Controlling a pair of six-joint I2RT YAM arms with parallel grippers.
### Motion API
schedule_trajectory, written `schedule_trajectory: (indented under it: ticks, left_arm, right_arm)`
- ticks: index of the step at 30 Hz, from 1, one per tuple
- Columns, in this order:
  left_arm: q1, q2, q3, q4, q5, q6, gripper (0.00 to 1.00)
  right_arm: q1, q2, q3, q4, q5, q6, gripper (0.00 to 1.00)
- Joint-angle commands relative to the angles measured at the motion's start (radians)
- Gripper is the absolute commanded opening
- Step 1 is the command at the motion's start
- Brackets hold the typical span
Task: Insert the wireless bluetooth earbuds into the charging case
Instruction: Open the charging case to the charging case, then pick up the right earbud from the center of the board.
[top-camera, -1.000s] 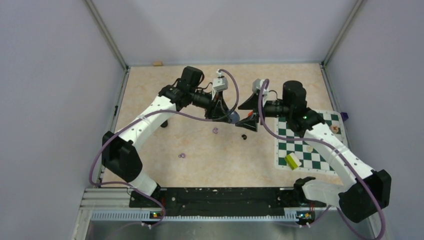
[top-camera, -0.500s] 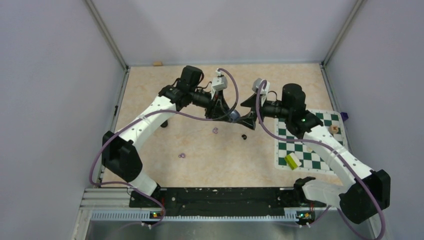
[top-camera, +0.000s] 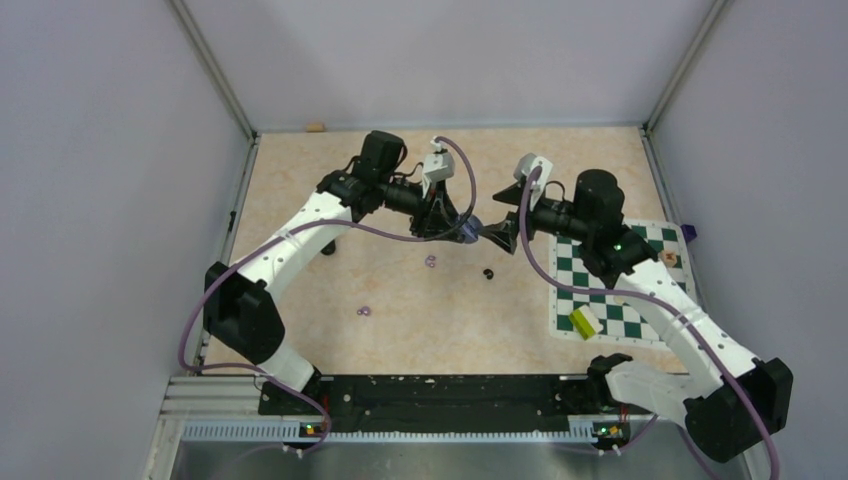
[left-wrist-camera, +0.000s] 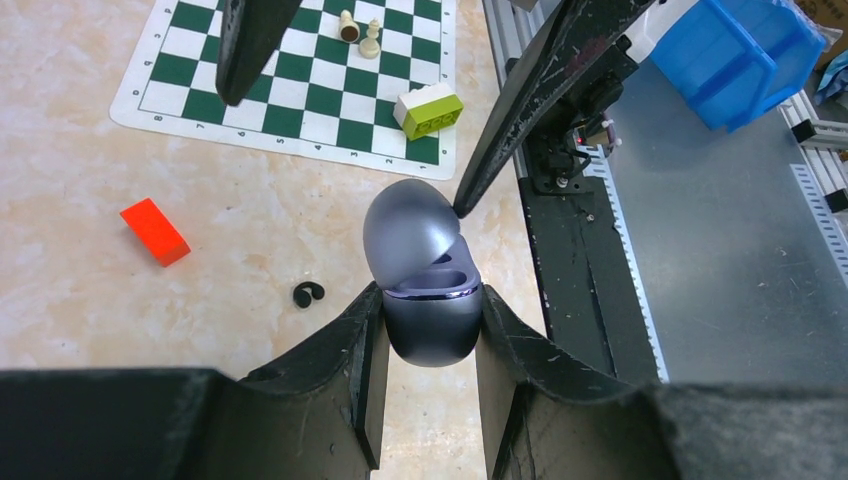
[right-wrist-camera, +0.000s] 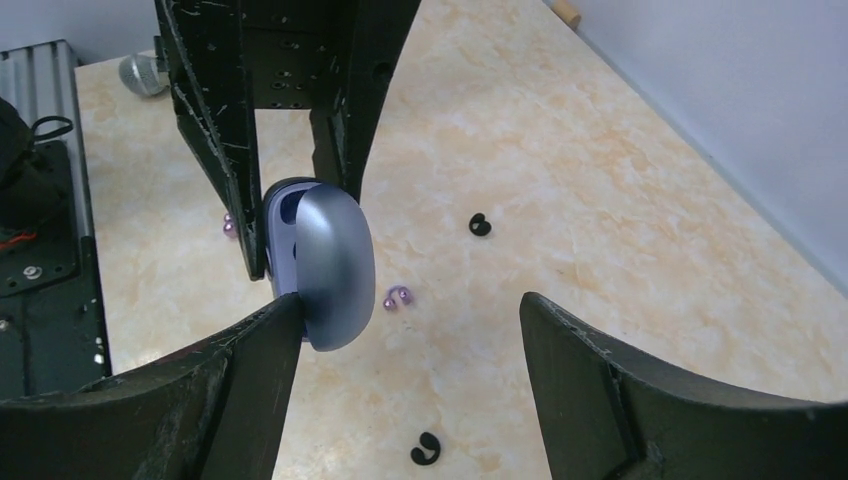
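Note:
The charging case (left-wrist-camera: 430, 322), grey-purple and rounded, hangs above the table with my left gripper (left-wrist-camera: 430, 300) shut on its base. Its lid (left-wrist-camera: 408, 232) stands part open. My right gripper (right-wrist-camera: 410, 310) is open, and one of its fingers (right-wrist-camera: 250, 370) touches the edge of the lid (right-wrist-camera: 335, 262). The wireless bluetooth earbuds lie loose on the table below: a lilac one (right-wrist-camera: 397, 297), a black one (right-wrist-camera: 480, 224) and another black one (right-wrist-camera: 426, 449). From above I see the case (top-camera: 472, 224) between both grippers, with a lilac bud (top-camera: 431, 262), a black bud (top-camera: 489, 273) and another lilac bud (top-camera: 365, 311).
A green and white chessboard mat (top-camera: 610, 290) lies at the right with a yellow-green block (top-camera: 585, 321) and small chess pieces (top-camera: 668, 257) on it. A red block (left-wrist-camera: 154, 231) lies on the table. A blue bin (left-wrist-camera: 740, 50) sits beyond the table's metal rail.
My right gripper has shifted sideways and turned, and its jaws have widened a little. The left gripper has kept the case still.

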Motion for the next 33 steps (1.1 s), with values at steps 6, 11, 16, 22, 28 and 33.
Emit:
schedule_trajectory:
  ticks: [6,11,16,22,28,33]
  left_arm:
    - [-0.013,-0.022,-0.003,-0.034,0.067,0.013,0.00]
    - [-0.010,-0.022,0.013,-0.044,0.052,0.017,0.00]
    - [0.046,-0.031,0.032,-0.037,0.028,-0.002,0.00]
    - [0.151,-0.100,-0.011,0.041,0.037,-0.048,0.00]
    - [0.314,-0.210,-0.052,0.048,0.067,-0.053,0.00]
    - [0.451,-0.293,-0.131,-0.031,0.143,0.001,0.00]
  right_arm:
    - [-0.015,-0.032,0.026,0.035,0.122,-0.047,0.78]
    - [-0.015,-0.049,0.055,-0.001,0.084,-0.051,0.80]
    - [-0.015,-0.057,0.136,-0.062,-0.011,-0.023,0.81]
    - [-0.014,0.025,0.244,-0.122,-0.157,0.045,0.82]
    - [-0.014,0.187,0.279,-0.092,-0.165,0.116,0.81]
    - [-0.004,0.392,0.333,-0.090,-0.122,0.183,0.79]
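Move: The charging case, its lid only part open, is already pinched in my left hand, its middle about 2 cm right of that hand point. From my wide-open right hand the case lies some 4 cm left, 3 cm back and level, the rear fingertip at the lid's edge. On the table about 25 cm below the right hand, one black earbud pair lies 1 cm back and 4 cm right, the purple pair 2 cm ahead and 10 cm left, the red block 10 cm ahead and 9 cm right. With my right rear fingertip I push the lid open, sweeping a little over 1 cm forward and right. Then I lift that hand clear, some 7 cm up and slightly back, and bring it down again forward and left, fingers still wide. My left hand keeps its pinch, eases back 1 cm, then carries the case about 12 cm left, rising and going forward 5 cm each, while turning some 20 degrees counter-clockwise. ##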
